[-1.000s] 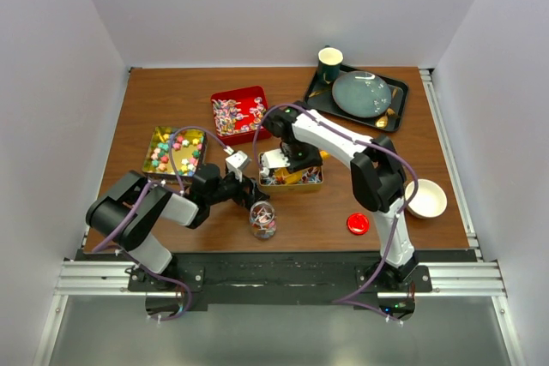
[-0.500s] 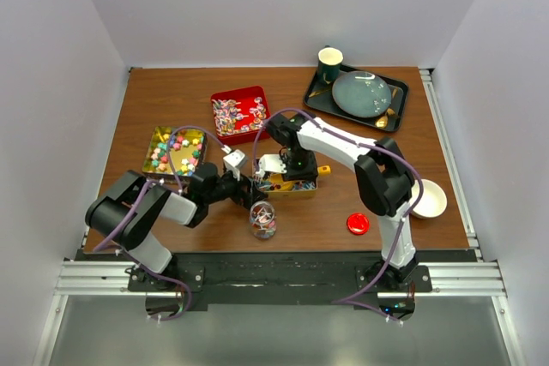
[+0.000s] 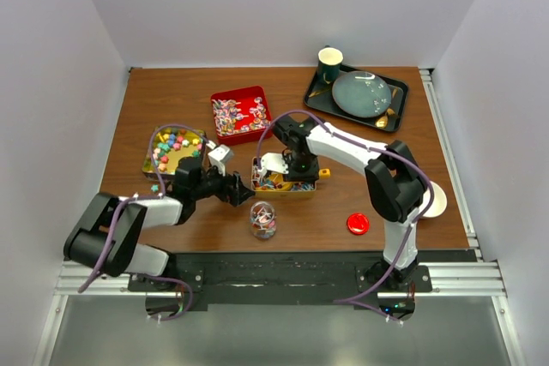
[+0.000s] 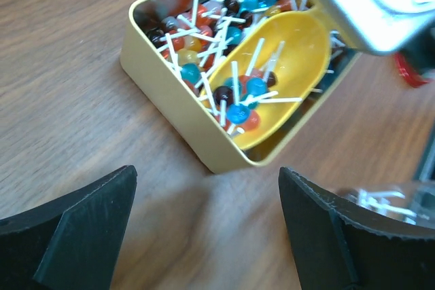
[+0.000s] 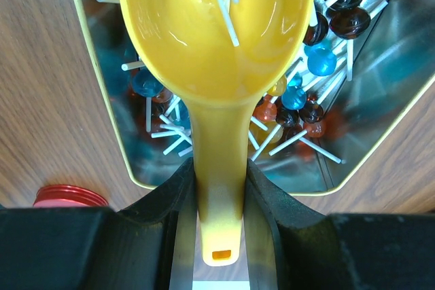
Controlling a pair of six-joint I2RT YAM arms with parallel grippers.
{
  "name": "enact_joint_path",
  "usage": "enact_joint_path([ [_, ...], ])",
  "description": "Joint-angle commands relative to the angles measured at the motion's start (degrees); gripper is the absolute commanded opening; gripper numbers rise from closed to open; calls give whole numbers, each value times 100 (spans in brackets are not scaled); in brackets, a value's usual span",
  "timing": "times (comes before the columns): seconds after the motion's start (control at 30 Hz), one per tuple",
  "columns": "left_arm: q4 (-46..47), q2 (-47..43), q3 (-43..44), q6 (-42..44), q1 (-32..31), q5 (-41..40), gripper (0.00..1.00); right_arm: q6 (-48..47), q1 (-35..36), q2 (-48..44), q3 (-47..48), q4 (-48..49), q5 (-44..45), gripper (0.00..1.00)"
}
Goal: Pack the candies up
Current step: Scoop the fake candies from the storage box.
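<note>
A gold tin (image 3: 302,192) (image 4: 170,110) in the middle of the table holds small round candies (image 4: 238,110) (image 5: 319,59) on white sticks. My right gripper (image 3: 294,169) (image 5: 219,215) is shut on the handle of a yellow scoop (image 5: 217,32) (image 4: 292,59). The scoop's bowl lies in the tin with a few candies in it. My left gripper (image 3: 242,192) (image 4: 207,215) stands open and empty over bare wood, just left of the tin. A clear jar (image 3: 263,219) with some candies stands in front of the tin.
A red tin (image 3: 239,115) of wrapped twists and a gold tin (image 3: 173,150) of star pieces sit at the back left. The red lid (image 3: 358,224) (image 5: 68,196) lies near the front. A tray (image 3: 396,113) with plate and cup is back right; a white bowl (image 3: 436,199) is at the right.
My left arm has drawn back to the left, away from the jar, its jaws still open. My right gripper and the scoop have moved down and slightly toward the front; the middle tin has shifted slightly left.
</note>
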Motion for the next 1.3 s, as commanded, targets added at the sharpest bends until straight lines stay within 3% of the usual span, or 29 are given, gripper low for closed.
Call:
enact_joint_path([
  [0.0,-579,-713,193,135,343,746,91,102,47,-218,-259,304,-271,0],
  [0.1,-957,-1170,289,135,450,976,91,155,30,-280,-364,374,-271,0],
  [0.67,-2232,-2884,588,135,1144,449,93,515,-208,-1246,-1128,1024,-614,0],
  [0.97,-2662,-3113,720,310,1505,458,93,726,-304,-1668,-1744,1647,-991,0],
  [1.27,-3163,-2666,1396,530,1803,528,95,954,-445,-2476,-2772,2798,-1589,0],
])
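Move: My right hand grips the yellow scoop's handle, with the bowl still in the gold tin; the tin's middle is about 8 cm to its left. The jar stands roughly 14 cm left and 12 cm back of this hand, the red lid some 11 cm right and 13 cm back. From my open left hand the jar is about 5 cm right and 7 cm back, the gold tin 11 cm right and 4 cm ahead. I clear my empty left hand from beside the gold tin, up about 11 cm and to the left some 8 cm, fingers staying wide open. My right hand keeps its grip on the scoop handle, at first almost still, then easing back about 3 cm and rolling some 20 degrees so the left-pointing bowl tips up inside the tin, with a slight clockwise turn. ##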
